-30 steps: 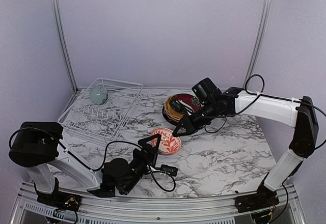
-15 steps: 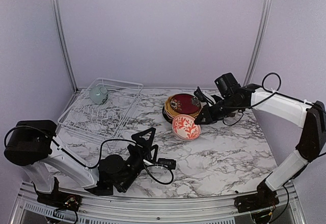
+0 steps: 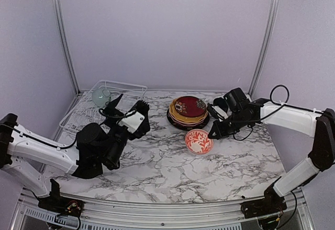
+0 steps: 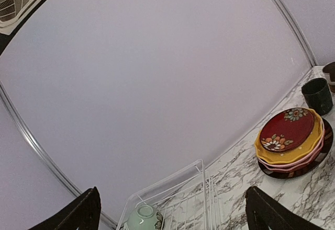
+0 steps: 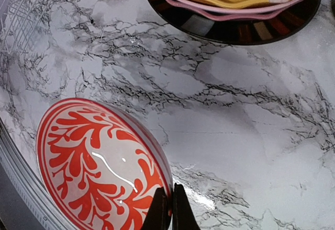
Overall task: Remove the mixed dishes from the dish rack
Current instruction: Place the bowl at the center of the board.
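Note:
The white wire dish rack (image 3: pixel 86 116) stands at the back left, with a pale green bowl (image 3: pixel 101 97) upside down in its far corner. My left gripper (image 3: pixel 127 104) hangs open by the rack's right side with nothing between its fingers; in the left wrist view the rack (image 4: pixel 201 196) and the green bowl (image 4: pixel 142 218) lie ahead of it. My right gripper (image 5: pixel 166 201) is shut on the rim of a red-and-white patterned bowl (image 5: pixel 99 162), held tilted low over the table (image 3: pixel 199 141) in front of the stacked plates (image 3: pixel 188 112).
The plate stack (image 4: pixel 290 136) has a dark red floral plate on top, then a scalloped yellow, a pink and a black one. A dark mug (image 4: pixel 317 95) stands to the right of it. The marble table (image 3: pixel 172 172) meets purple walls at the back.
My right gripper carried the patterned bowl rightward, from the table's middle to just in front of the plate stack. My left arm rose from the near edge toward the rack, jaws spread wide.

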Robot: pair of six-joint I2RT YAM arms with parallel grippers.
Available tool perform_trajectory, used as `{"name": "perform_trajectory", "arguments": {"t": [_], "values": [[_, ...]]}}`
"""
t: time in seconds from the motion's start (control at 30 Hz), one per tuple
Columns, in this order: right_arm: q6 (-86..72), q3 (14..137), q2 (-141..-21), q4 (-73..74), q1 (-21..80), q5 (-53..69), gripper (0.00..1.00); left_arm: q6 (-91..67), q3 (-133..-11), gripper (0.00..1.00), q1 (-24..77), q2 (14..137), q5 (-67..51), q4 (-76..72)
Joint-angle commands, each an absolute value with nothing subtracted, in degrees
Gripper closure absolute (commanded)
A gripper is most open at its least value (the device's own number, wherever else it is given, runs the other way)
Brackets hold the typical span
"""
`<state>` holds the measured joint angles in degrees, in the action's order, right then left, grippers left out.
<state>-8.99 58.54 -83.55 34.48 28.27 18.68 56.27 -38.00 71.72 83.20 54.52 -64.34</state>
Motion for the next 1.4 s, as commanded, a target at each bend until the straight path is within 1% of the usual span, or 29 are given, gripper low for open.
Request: {"name": "perform_trajectory", "arguments": {"t": [0.0, 0.17, 0.37, 0.67, 0.7, 0.77, 0.93, 1.07, 1.2, 1.23, 1.3, 1.37], "values": [[-9.95, 58.72, -84.43, 29.17, 28.3, 16.93, 1.0, 33.21, -40.97, 0.01, 65.9, 75.53, 53.81, -46.59], [-9.53, 58.89, -87.49, 28.03, 28.23, 16.75, 1.0, 16.54, -42.96, 0.01, 58.84, 68.45, 49.55, -33.41], [-9.22, 59.54, -90.79, 26.51, 28.23, 16.44, 1.0, 2.64, -45.59, 0.01, 50.53, 64.53, 41.89, -21.17], [-9.09, 60.85, -93.76, 26.39, 28.23, 14.93, 1.0, -7.71, -47.19, 0.01, 43.38, 64.51, 37.41, -14.48], [-9.09, 61.02, -94.01, 26.49, 28.22, 14.94, 0.98, -8.46, -47.42, 0.01, 42.63, 64.73, 36.68, -13.82], [-9.0, 61.16, -94.29, 26.52, 28.23, 14.79, 0.91, -10.3, -48.02, 0.01, 41.01, 65.26, 34.89, -12.7], [-9.11, 61.97, -94.27, 26.87, 28.24, 14.52, 0.65, -15.55, -52.68, 0.01, 34.72, 68.52, 27.78, -6.47], [-8.9, 63.1, -93.82, 27.43, 28.21, 14.33, 0.5, -19.0, -55.01, 0.01, 29.3, 70.66, 21.51, -4.32], [-8.78, 64.17, -92.43, 27.59, 28.26, 14.0, 0.3, -22.39, -58.03, 0.01, 23.51, 74.67, 15.62, -2.34], [-8.79, 64.43, -91.87, 27.77, 28.22, 13.98, 0.27, -23.49, -58.69, 0.01, 22.42, 76.1, 14.4, -2.07], [-8.63, 64.87, -91.1, 28.04, 28.21, 14.03, 0.23, -24.85, -59.58, 0.01, 20.12, 78.25, 10.75, -2.44], [-8.59, 65.32, -90.4, 28.43, 28.21, 14.03, 0.21, -26.97, -60.25, 0.01, 17.77, 80.39, 7.38, -2.72]]}}
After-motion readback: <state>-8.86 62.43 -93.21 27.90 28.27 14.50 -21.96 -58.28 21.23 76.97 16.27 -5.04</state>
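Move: The right hand still pinches the right rim of the red-and-white bowl, whose middle is about 6 cm left, 2 cm back and 2 cm below the fingers; its landing spot on the board lies some 6 cm left, 1 cm back and 11 cm down. The plate stack is about 16 cm ahead and 8 cm left, the dark mug 20 cm ahead and 12 cm right, both 7-8 cm lower. From the left hand, the pale green bowl is roughly 31 cm ahead, 25 cm left, 23 cm down; the rack's middle is 19 cm ahead, 18 cm left, 24 cm down. Still pinching the bowl's rim, the right hand lowers it about 5 cm onto the board, easing a little forward, then opens its fingers wide, lets go and backs off up and forward towards the plates. Meanwhile the empty, open left hand swings some 26 cm forward and left towards the green bowl, first rising about 5 cm and then sinking back, rolling its left side down some 50 degrees and tipping down. ##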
